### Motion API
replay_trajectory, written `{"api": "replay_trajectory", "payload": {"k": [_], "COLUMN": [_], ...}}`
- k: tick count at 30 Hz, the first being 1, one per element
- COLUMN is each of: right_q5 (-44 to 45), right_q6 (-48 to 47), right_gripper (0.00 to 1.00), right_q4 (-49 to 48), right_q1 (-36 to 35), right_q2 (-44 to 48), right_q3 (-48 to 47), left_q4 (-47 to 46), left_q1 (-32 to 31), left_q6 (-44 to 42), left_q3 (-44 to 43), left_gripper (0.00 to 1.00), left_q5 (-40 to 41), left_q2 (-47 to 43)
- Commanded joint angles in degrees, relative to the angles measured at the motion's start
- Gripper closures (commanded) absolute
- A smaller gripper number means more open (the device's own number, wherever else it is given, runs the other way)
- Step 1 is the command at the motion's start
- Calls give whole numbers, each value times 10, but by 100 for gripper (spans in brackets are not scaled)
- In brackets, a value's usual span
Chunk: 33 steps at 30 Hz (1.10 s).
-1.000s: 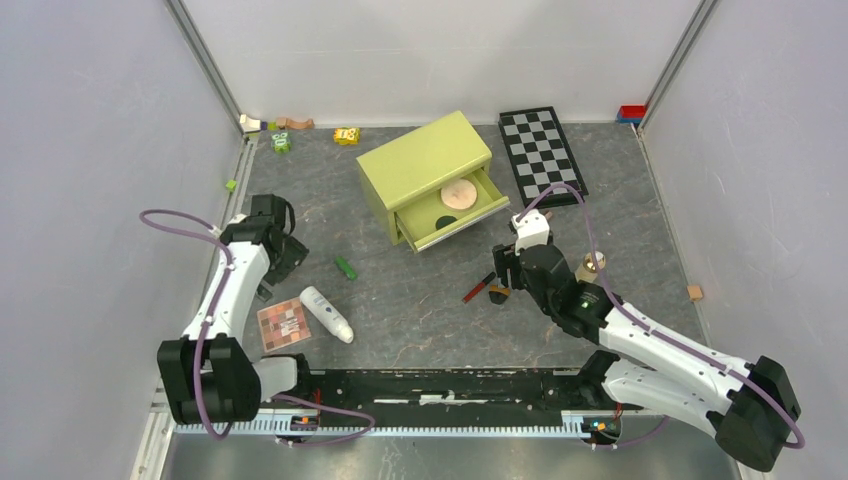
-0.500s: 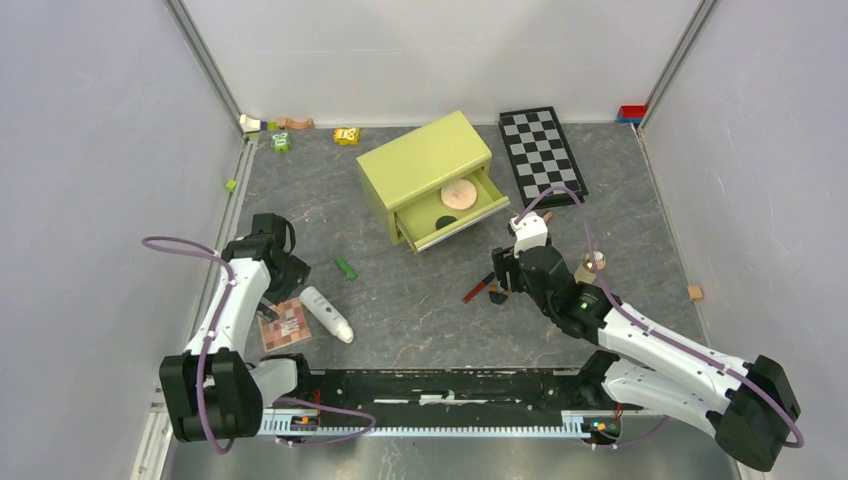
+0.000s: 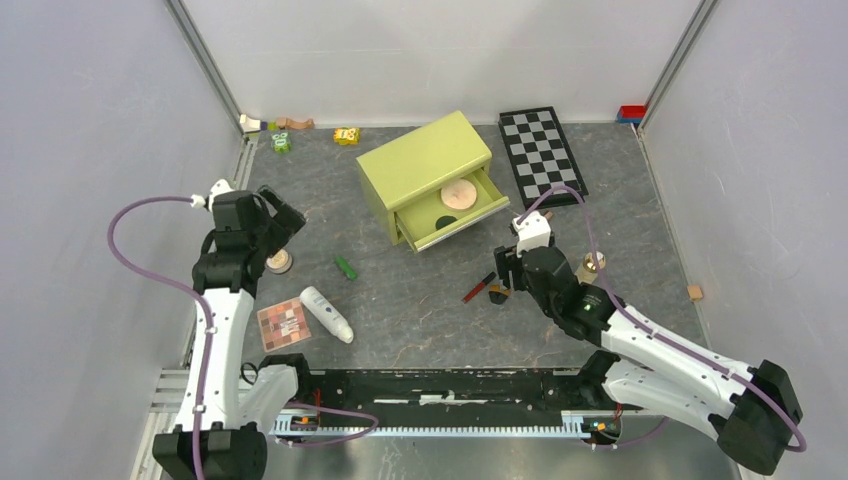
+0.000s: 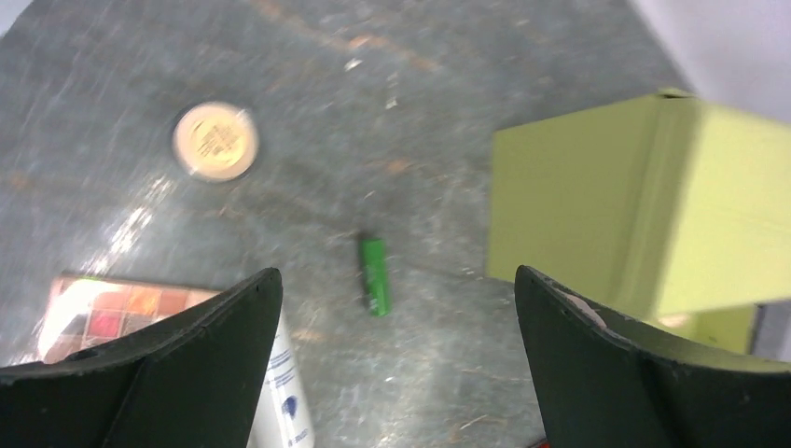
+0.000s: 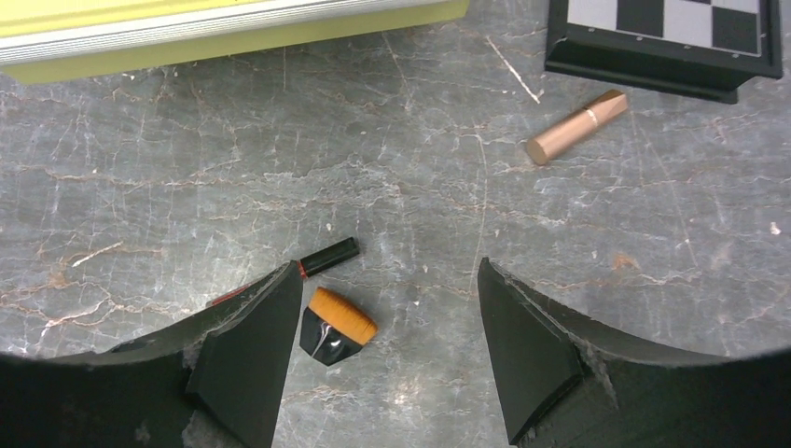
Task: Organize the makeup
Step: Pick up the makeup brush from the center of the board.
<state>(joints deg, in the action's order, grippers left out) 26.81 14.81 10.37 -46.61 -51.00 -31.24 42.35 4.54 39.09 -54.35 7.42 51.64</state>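
The makeup lies scattered on the grey table. Near my open left gripper [image 3: 278,225] [image 4: 395,275], which hangs above them, are a tan jar [image 3: 279,262] [image 4: 215,141], a green stick [image 3: 346,268] [image 4: 375,274], a white tube [image 3: 327,313] [image 4: 284,392] and a square palette [image 3: 284,325] [image 4: 103,313]. A peach compact [image 3: 459,193] and a dark green disc [image 3: 447,221] sit in the open drawer [image 3: 487,205]. My right gripper [image 3: 503,275] [image 5: 389,271] is open and empty, low over a red stick [image 3: 478,288] [image 5: 328,257] and an orange-topped black brush [image 5: 336,327]. A beige bottle [image 3: 592,265] stands to the right.
The green cabinet [image 3: 425,165] [image 4: 634,215] stands mid-table. Behind the right gripper lie a checkerboard [image 3: 543,155] [image 5: 667,37] and a rose-gold tube [image 5: 575,127]. Small toy blocks [image 3: 346,135] sit along the back wall, and one block [image 3: 694,292] at the right.
My left arm has risen and swung back from over the palette, uncovering the tan jar. The right arm has hardly moved.
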Motion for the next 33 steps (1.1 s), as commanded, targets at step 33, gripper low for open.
{"api": "replay_trajectory", "payload": {"k": [33], "right_q5": [88], "right_q6": [58], "right_gripper": [24], "right_q4": [67], "right_q1": [8], "right_q2": [-159], "right_q3": [-200], "left_q4": [-94], "left_q1": [-183], "left_q6": [-187], "left_q3": [-93], "left_gripper": [0], "left_q5": [-55], "left_q2": [140]}}
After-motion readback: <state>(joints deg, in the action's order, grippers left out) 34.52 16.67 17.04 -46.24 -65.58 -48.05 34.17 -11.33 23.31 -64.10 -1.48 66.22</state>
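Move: The orange-and-black makeup brush lies about 3 cm left of the open right hand, 2 cm back and 9 below. The red-black pen is 4 cm left of the brush, and the open drawer is about 15 ahead of the hand and 11 left. From the left hand, the brush is roughly 40 cm right and 5 back, the green tube about 10 right and level, and the cabinet 26 right and 14 ahead. The open left hand swings about 10 cm right towards the cabinet; the open right rises and edges forward. ##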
